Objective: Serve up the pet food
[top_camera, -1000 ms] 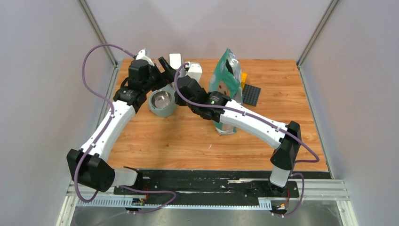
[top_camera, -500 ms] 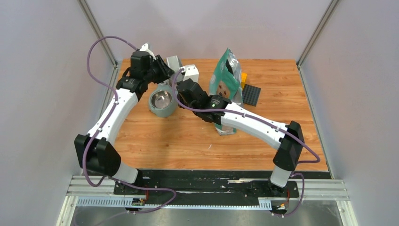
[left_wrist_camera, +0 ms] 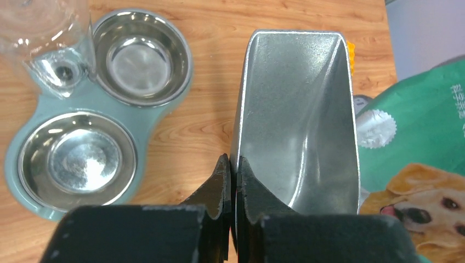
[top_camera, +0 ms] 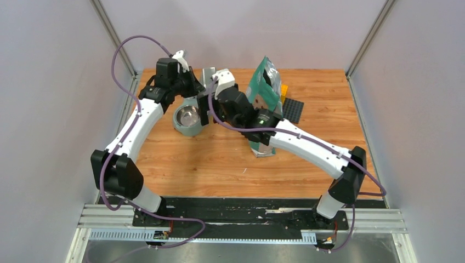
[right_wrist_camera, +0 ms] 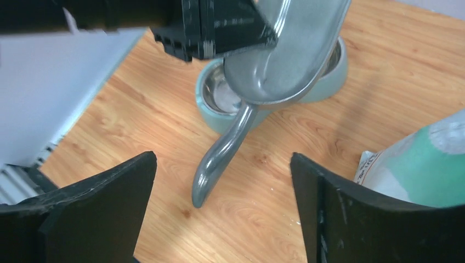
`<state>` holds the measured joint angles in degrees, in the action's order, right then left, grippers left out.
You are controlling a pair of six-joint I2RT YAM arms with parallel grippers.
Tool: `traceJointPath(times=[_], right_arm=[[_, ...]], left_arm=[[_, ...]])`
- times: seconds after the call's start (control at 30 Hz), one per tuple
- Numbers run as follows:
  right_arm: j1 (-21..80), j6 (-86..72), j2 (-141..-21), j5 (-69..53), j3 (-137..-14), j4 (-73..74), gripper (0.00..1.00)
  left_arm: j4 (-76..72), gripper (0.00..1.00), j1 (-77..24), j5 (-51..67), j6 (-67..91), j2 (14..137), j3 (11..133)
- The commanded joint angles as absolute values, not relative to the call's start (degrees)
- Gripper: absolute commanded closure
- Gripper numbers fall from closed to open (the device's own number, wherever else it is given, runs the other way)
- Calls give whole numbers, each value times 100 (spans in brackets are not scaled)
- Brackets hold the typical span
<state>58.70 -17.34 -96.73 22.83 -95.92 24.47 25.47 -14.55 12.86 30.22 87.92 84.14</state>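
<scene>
My left gripper is shut on the side wall of the grey metal scoop, which it holds above the table with its hollow bare. The scoop and its curved handle hang free in the right wrist view. My right gripper stands open with its fingers wide on either side of the handle's tip and not touching it. From above, the left gripper and right gripper meet at the back left, by the scoop. The pet food is out of view.
A teal double feeder with two steel bowls and a clear bottle sits below the scoop. The green-and-white dog-print bag stands upright to the right. A black studded plate lies behind it.
My left gripper has shut on the scoop's wall. My right gripper has opened and let go of the handle, and its arm has shifted right.
</scene>
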Motion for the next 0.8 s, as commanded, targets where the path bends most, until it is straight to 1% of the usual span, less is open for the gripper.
traceJointPath(times=[0.0, 0.13, 0.17, 0.2, 0.4, 0.63, 0.77], right_arm=[[5294, -1858, -8930, 1448, -9865, 2227, 13], [4613, -2509, -9148, 507, -10596, 2807, 35], [4495, -2578, -9287, 349, -10840, 2993, 37], [4427, -2608, -9421, 218, -11090, 3155, 38], [4345, -2472, -10171, 160, -12226, 3999, 34], [4271, -2516, -10416, 385, -12323, 4245, 38], [4180, -2453, -10689, 144, -12649, 4245, 38]], left_arm=[[1970, 100, -1468, 1821, 2119, 8578, 8649], [1700, 100, -1468, 2330, 1752, 8439, 8632], [1587, 100, -1470, 2503, 1711, 8412, 8623], [1458, 100, -1469, 2565, 1658, 8341, 8594], [1065, 100, -1468, 3024, 1467, 8103, 8552], [911, 100, -1484, 3342, 1127, 7945, 8598], [778, 100, -1506, 3604, 685, 7877, 8574]])
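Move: The left hand already pinches the scoop by the left rim of its pan, with the pan's middle about 4 cm ahead of it and 3 cm to its right. From the open right hand, which has the handle between its fingers, the pan's middle is roughly 14 cm straight ahead, near its own height. Some 24 cm below the right hand, the far bowl is about 20 cm ahead and 3 cm left, the near bowl 13 cm ahead and 9 cm left; the food bag stands 18 cm to its right and 1 cm ahead. Keeping its pinch on the pan's rim, the left hand lifts the scoop about 10 cm while easing a few centimetres right and back, its fingertips tipping up and swinging clockwise, some 25 degrees each. The right hand leaves the handle and arcs up about 12 cm, forward and to the right, then sinks about 7 cm to end higher and farther out beside the pan, its fingers narrowing from wide open to about two thirds, one across the pan's mouth and the other outside its right wall. ##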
